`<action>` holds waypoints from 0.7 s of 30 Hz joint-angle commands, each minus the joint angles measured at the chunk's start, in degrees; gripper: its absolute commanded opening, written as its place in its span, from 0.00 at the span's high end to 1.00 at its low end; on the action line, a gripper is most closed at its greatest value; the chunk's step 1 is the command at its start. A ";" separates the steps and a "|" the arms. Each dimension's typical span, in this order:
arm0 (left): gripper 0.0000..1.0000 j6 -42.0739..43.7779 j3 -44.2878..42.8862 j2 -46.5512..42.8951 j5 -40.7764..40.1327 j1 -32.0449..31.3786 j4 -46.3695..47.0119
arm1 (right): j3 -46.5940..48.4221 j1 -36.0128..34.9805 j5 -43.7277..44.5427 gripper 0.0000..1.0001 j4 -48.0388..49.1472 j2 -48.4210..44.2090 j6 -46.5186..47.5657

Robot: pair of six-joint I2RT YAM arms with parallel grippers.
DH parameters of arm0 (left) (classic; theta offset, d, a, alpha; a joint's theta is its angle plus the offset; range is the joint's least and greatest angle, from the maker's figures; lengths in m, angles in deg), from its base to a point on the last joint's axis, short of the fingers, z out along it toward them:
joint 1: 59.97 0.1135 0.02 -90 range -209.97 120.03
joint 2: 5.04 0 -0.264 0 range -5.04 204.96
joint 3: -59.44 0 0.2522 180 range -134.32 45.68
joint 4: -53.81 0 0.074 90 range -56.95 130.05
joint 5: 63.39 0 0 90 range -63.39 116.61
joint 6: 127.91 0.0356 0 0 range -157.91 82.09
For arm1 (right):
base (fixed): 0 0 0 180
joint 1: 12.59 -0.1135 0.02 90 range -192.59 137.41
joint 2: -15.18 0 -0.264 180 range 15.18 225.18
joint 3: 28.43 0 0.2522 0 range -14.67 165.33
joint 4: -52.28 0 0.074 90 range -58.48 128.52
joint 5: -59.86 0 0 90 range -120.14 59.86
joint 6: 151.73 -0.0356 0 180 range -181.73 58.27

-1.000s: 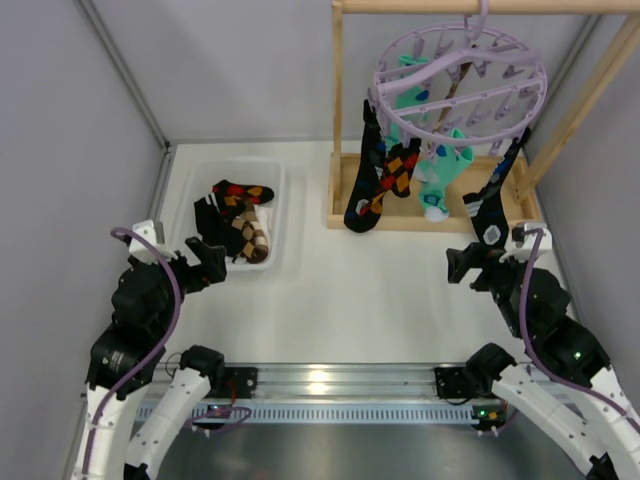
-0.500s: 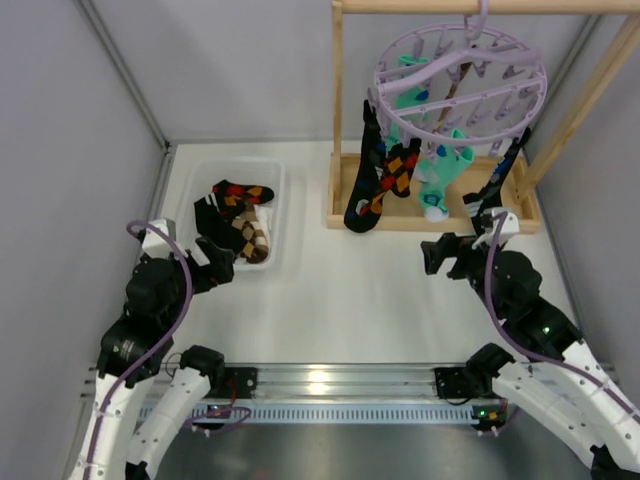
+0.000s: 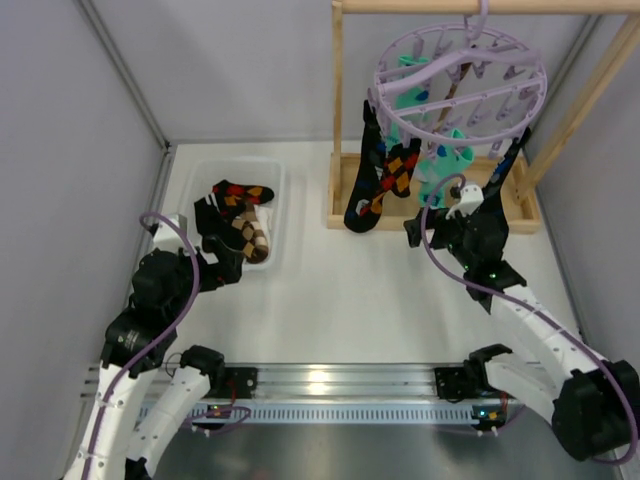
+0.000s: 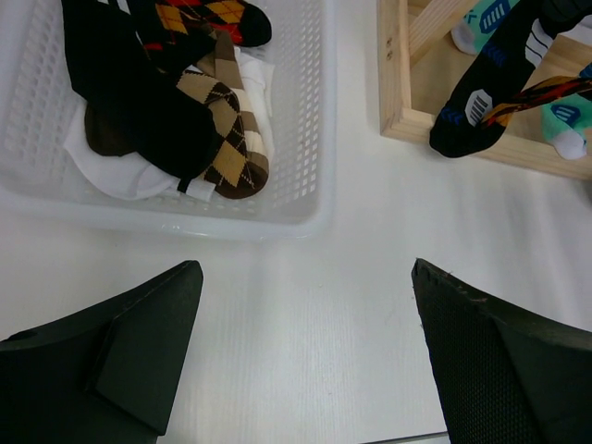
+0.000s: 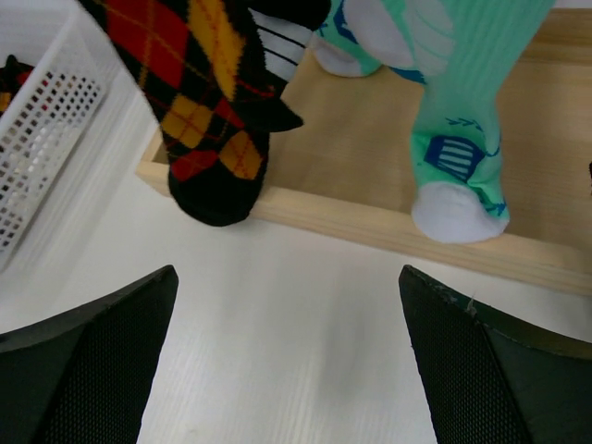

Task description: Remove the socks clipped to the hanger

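The pale-purple hanger (image 3: 460,70) hangs from the wooden rack's top bar. Clipped to it are a black argyle sock (image 3: 385,185), mint-green socks (image 3: 442,165) and a dark sock with blue patches (image 3: 503,170). My right gripper (image 3: 425,226) is open and empty, well above the table just in front of the rack base. In the right wrist view the gripper (image 5: 287,305) faces the argyle sock toe (image 5: 208,120) and a mint sock (image 5: 462,120), touching neither. My left gripper (image 3: 228,255) is open and empty beside the basket, also in the left wrist view (image 4: 305,287).
A white basket (image 3: 275,215) at the left holds several removed argyle socks (image 4: 176,102). The wooden rack base (image 5: 370,227) forms a low rim behind the right gripper. Grey walls close both sides. The rack's slanted post (image 3: 585,100) stands at the right.
My right gripper has moved left and away from me, up to the rack base under the hanging socks. My left gripper has crept a little toward the basket.
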 commanded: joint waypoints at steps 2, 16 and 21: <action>0.01 0.44 0.36 0.16 1.53 -0.21 3.83 | 0.29 4.30 -11.32 0.01 20.11 6.62 5.09; 0.01 0.53 0.71 -1.68 1.45 -0.48 4.10 | 3.90 9.83 -25.30 0.05 49.90 28.96 3.79; 0.01 0.53 0.71 -2.12 1.10 -0.48 4.19 | 5.57 9.92 -32.60 0.06 60.96 35.11 0.20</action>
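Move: The red-and-yellow argyle sock hangs about 10 cm ahead of the right hand and 9 cm to its left, its middle roughly 3 cm higher. A black sock hangs some 5 cm beyond it and 3 cm farther left, at the same height; the teal sock is 14 cm ahead of the hand and 1 cm right, about 4 cm up. From the left hand the argyle sock is about 20 cm ahead, 36 cm right and a little lower. Towards the hanging argyle sock goes the right hand, about 9 cm forward and some 4 cm left, dipping 2 to 3 cm at first and then rising as much again. The wrist swings counter-clockwise and tips the fingers up, each nearly 20 degrees, bringing the sock between the open fingers' line of approach; no grip is taken. ##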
